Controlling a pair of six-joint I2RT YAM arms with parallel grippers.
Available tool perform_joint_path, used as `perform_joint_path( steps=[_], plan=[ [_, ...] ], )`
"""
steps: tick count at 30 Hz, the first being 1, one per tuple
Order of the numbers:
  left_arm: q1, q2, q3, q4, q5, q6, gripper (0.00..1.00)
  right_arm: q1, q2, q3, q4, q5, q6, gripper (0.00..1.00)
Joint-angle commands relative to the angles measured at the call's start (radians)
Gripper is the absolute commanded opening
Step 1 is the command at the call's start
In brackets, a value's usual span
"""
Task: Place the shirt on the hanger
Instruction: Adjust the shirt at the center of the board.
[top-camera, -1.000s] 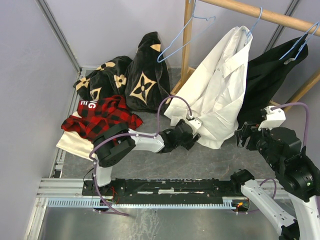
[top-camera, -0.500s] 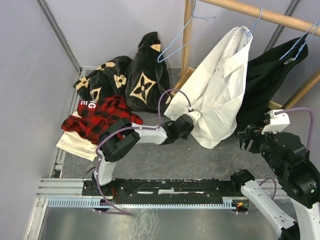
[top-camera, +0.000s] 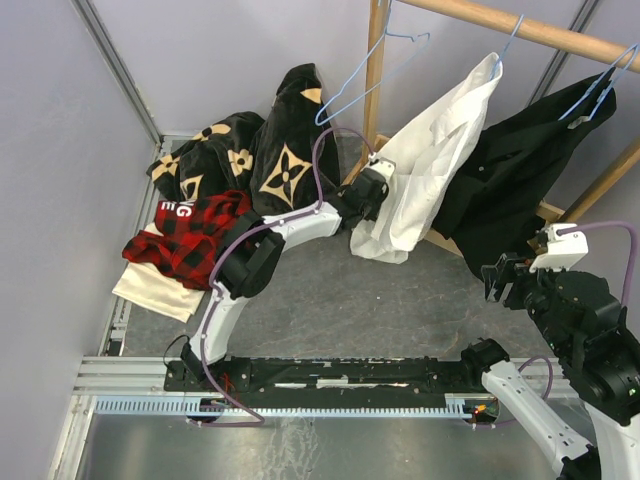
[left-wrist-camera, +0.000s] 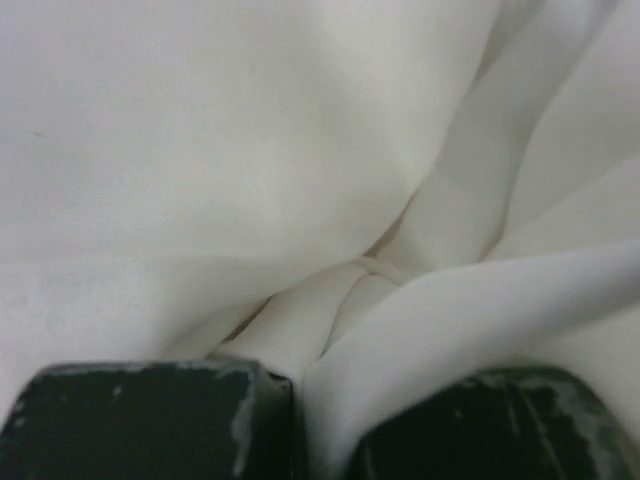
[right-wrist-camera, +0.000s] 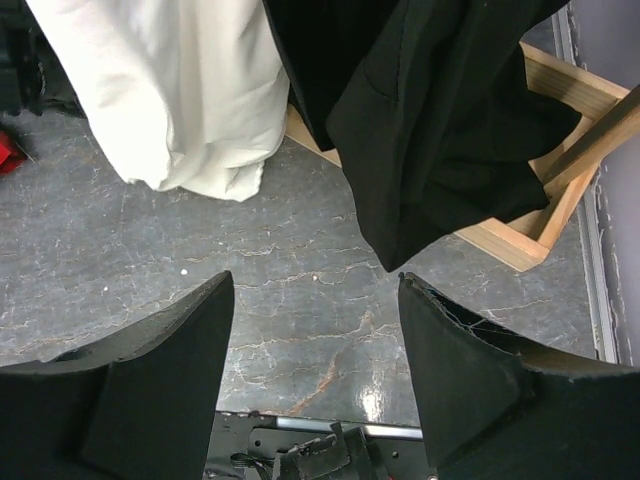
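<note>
The white shirt (top-camera: 430, 165) hangs from a light-blue hanger whose hook (top-camera: 513, 38) sits over the wooden rod; the rest of the hanger is hidden under the cloth. My left gripper (top-camera: 377, 192) is shut on a fold at the shirt's lower left edge and holds it out to the left. In the left wrist view the shirt (left-wrist-camera: 250, 150) fills the frame, and a bunched fold is pinched in the left gripper (left-wrist-camera: 312, 420). My right gripper (top-camera: 503, 279) stands open and empty below a black garment. From the right gripper (right-wrist-camera: 315, 330) the shirt's hem (right-wrist-camera: 190, 120) hangs at upper left.
A black garment (top-camera: 510, 170) hangs on a second blue hanger (top-camera: 598, 88) beside the shirt. An empty blue hanger (top-camera: 352, 88) hangs by the wooden post (top-camera: 376, 70). A black flower-marked garment (top-camera: 290, 150) and a plaid shirt (top-camera: 200, 235) lie at left. The rack's wooden base (right-wrist-camera: 530, 245) is on the floor.
The left gripper shut on the shirt's lower edge and drew it up and back toward the rack, bunching the shirt narrower and baring more of the black garment. The right arm eased slightly right.
</note>
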Motion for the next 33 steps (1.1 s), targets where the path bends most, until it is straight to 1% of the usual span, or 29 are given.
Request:
perform_joint_path(
  steps=[1,7,13,15,17,21,23,26,29,33],
  plan=[
    [0.013,0.075,0.201,-0.068,-0.012,0.02,0.03,-0.002,-0.011,0.044,-0.01,0.029,-0.013,0.74],
    [0.017,0.217,0.456,-0.156,0.085,0.031,0.03,-0.003,-0.022,0.045,-0.024,0.029,-0.01,0.74],
    [0.019,0.324,0.652,-0.206,0.275,0.006,0.03,-0.003,-0.038,0.048,-0.045,0.044,-0.006,0.75],
    [0.018,0.333,0.679,-0.202,0.327,-0.01,0.03,-0.002,-0.042,0.051,-0.051,0.045,-0.006,0.75],
    [0.018,0.313,0.664,-0.183,0.358,-0.031,0.03,-0.003,-0.043,0.054,-0.057,0.048,-0.006,0.75],
    [0.018,0.244,0.595,-0.097,0.356,-0.07,0.03,-0.003,-0.044,0.049,-0.057,0.054,-0.006,0.74],
    [0.018,0.233,0.595,-0.063,0.354,-0.09,0.03,-0.002,-0.042,0.046,-0.055,0.05,-0.006,0.75],
    [0.017,0.275,0.676,-0.055,0.367,-0.13,0.03,-0.003,-0.038,0.047,-0.059,0.046,-0.009,0.74],
    [0.018,0.349,0.763,-0.04,0.393,-0.18,0.03,-0.003,-0.041,0.051,-0.069,0.055,-0.009,0.74],
    [0.02,0.403,0.787,0.06,0.412,-0.267,0.04,-0.002,-0.05,0.059,-0.086,0.067,-0.009,0.74]
  ],
)
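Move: The left hand already holds a fold of the white shirt's lower part. The middle of the rack's wooden base lies about 18 cm to its right, level fore and aft and some 5 cm lower. The left post's foot is roughly 9 cm ahead and 3 cm left, and the black garment hangs around 28 cm to the right and 4 cm farther out. From the idle right hand, the base's middle is some 28 cm straight ahead and about 29 cm down. Still pinching the white shirt's fold between shut fingers, the left hand drags it some 12 cm to the right, in over the rack's base towards its middle. It eases about 4 cm forward at first, then swings mainly right, and lifts about 7 cm in all, mostly at the end. Meanwhile the wrist turns clockwise and rolls its left side down, some 25 degrees together. ##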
